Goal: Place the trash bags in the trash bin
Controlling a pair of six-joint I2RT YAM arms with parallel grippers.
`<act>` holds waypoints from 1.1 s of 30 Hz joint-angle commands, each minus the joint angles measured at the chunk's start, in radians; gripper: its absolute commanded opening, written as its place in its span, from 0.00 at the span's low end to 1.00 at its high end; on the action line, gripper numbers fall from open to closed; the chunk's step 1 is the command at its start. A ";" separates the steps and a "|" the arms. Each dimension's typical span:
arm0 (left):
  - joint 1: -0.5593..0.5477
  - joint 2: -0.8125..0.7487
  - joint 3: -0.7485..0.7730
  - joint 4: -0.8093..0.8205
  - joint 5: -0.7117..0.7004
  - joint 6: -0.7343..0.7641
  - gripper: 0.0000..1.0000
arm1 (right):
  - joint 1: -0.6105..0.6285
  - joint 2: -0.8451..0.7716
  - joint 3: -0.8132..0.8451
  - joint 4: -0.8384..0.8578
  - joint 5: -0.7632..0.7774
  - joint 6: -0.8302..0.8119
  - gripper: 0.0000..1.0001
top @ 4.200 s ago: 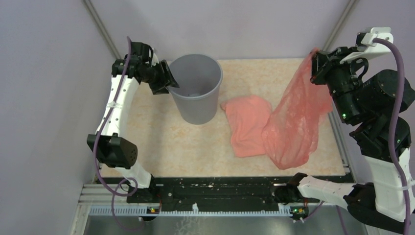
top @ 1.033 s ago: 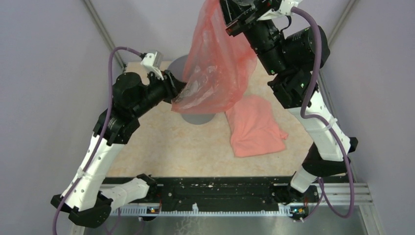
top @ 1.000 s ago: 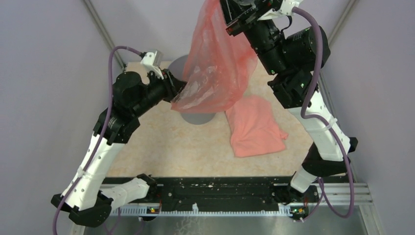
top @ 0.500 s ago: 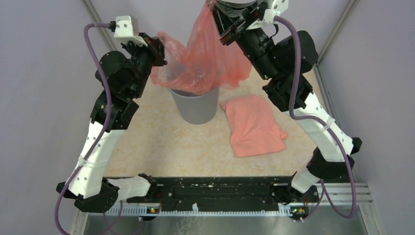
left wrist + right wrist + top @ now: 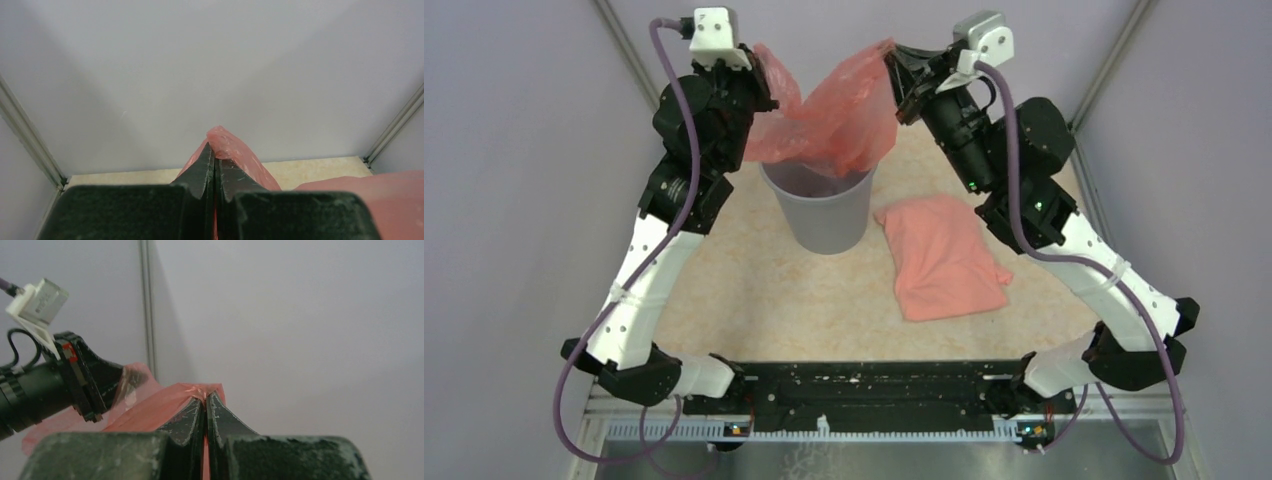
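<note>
A salmon-pink trash bag (image 5: 824, 115) hangs stretched between both grippers above the grey trash bin (image 5: 822, 215), its lower part sagging into the bin's mouth. My left gripper (image 5: 762, 62) is shut on the bag's left edge (image 5: 227, 147). My right gripper (image 5: 890, 58) is shut on the bag's right edge (image 5: 192, 390), high above the bin. A second trash bag (image 5: 944, 255) lies crumpled flat on the table right of the bin. In the right wrist view the left gripper (image 5: 107, 382) shows behind the film.
Grey enclosure walls with metal corner posts (image 5: 629, 55) stand close behind both raised wrists. The beige table top (image 5: 774, 300) runs forward to the black rail (image 5: 864, 385) at the arm bases.
The left gripper shut on the bag's left edge and rose with it. The right gripper moved left, and the bag now spreads between the two over the bin.
</note>
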 commanded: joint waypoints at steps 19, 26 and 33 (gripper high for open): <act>0.057 0.154 0.058 -0.184 0.171 -0.121 0.00 | -0.262 -0.005 -0.067 -0.456 -0.048 0.367 0.00; 0.051 0.108 0.074 -0.262 0.330 -0.266 0.00 | -0.262 -0.041 -0.026 -0.584 -0.003 0.407 0.00; 0.047 0.083 0.066 -0.306 0.303 -0.304 0.00 | -0.262 -0.069 -0.049 -0.637 0.109 0.402 0.00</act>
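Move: The bin's open mouth lies about 7 cm to the right of the left hand, a little ahead by some 4 cm and roughly 25 cm below. From the right hand the mouth is about 13 cm ahead, 10 cm to the left and some 32 cm down. The pink cloth lies flat on the table, about 7 cm ahead of the right hand and 12 cm to its right, far below it. Both grippers keep the trash bag pinched between them and bring it down over the bin, fingertips tipping down, the right's by about 35 degrees and the left's by 20. The right hand sinks some 16 cm while swinging forward, the left about 11 cm, also going forward; then both draw back a few centimetres and to the right, the left turning clockwise. ##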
